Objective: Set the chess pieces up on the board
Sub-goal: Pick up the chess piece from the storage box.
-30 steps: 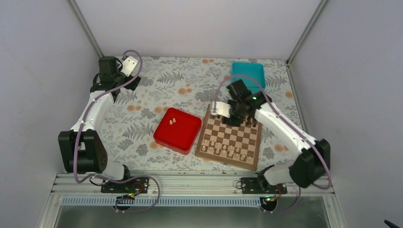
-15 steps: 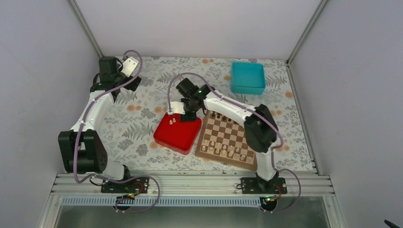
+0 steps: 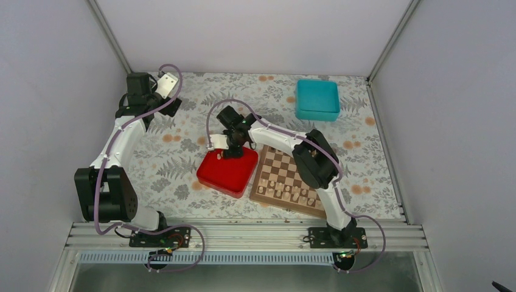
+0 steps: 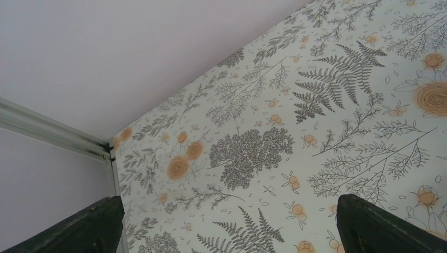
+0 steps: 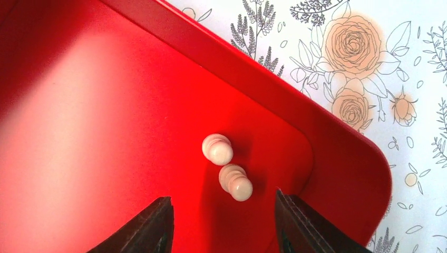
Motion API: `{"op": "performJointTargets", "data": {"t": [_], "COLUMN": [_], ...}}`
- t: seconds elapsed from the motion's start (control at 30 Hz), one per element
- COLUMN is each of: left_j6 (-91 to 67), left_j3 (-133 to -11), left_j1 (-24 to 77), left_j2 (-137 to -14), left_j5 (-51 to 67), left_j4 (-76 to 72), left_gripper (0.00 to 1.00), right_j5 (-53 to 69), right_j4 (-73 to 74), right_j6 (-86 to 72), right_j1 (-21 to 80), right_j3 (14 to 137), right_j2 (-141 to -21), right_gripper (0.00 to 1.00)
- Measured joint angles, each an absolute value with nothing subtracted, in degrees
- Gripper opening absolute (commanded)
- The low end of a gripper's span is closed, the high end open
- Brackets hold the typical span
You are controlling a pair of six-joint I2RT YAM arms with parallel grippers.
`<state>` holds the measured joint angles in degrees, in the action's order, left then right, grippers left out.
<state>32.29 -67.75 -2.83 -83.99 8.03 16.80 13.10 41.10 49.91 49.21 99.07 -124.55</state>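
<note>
The board (image 3: 286, 173) lies right of centre, with several pale chess pieces (image 3: 286, 193) standing on its near rows. Two more pale chess pieces (image 5: 217, 148) (image 5: 236, 183) stand close together in the far corner of the red tray (image 5: 79, 132). My right gripper (image 5: 221, 232) hangs just over them, open, its fingers either side of the nearer piece and touching neither. Seen from the top, that gripper (image 3: 230, 149) covers the tray's far edge but does not fully hide the pieces. My left gripper (image 4: 226, 232) is open and empty over the floral cloth at the far left (image 3: 165, 85).
A teal box (image 3: 317, 99) sits at the far right of the table. The red tray (image 3: 226, 173) lies directly left of the board. My right arm (image 3: 286, 140) stretches across the board's far left corner. Cage walls and a metal post (image 4: 52, 132) close in the table.
My right arm has swung left from the board's far edge to the red tray and lowered over the two pieces, its jaws widening. The left arm has not moved.
</note>
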Motion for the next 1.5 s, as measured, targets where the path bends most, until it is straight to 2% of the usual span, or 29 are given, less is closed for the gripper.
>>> {"op": "performJointTargets", "data": {"t": [0.47,0.67,0.87,1.23,1.5], "left_j6": [32.3,32.3,32.3,32.3,32.2], "left_j3": [-67.7,-67.7,-67.7,-67.7,-67.7], "left_j1": [-2.8,-2.8,-2.8,-2.8,-2.8], "left_j2": [-84.0,-84.0,-84.0,-83.9,-83.5], "left_j5": [8.8,9.3,9.6,9.7,9.7], "left_j4": [16.8,16.8,16.8,16.9,17.3], "left_gripper": [1.0,1.0,1.0,1.0,1.0], "right_j5": [11.4,10.4,9.5,8.7,9.8], "right_j4": [39.6,41.0,41.8,42.7,44.6], "right_j6": [50.4,50.7,50.7,50.7,50.4], "right_j1": [49.8,49.8,49.8,49.8,49.8], "right_j3": [101.5,103.7,103.7,101.6,98.6], "right_j2": [-127.9,-130.5,-130.5,-129.7,-125.0], "right_gripper": [0.5,0.39,0.33,0.11,0.05]}}
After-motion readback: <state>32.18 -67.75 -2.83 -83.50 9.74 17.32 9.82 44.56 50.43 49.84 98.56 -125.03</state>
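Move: The chess piece to take is the one nearer the board of the last two in the red box: from the open right gripper about 1 cm ahead, 1 cm left and 3 cm below. The other piece stands about 3 cm to the gripper's left, level with it fore and aft; the box's middle lies some 4 cm back and 1 cm right, both also about 3 cm lower. From the idle left gripper the target is roughly 15 cm back, 19 cm right and 20 cm below. Lower the right gripper about 3.5 cm into the red box, easing a little forward and left at first so the half-open fingers straddle the nearer-to-board piece. Close on it while drifting back and right about 2 cm, pinch it between the fingertips, then raise it some 2 cm, still backing off to the right. ##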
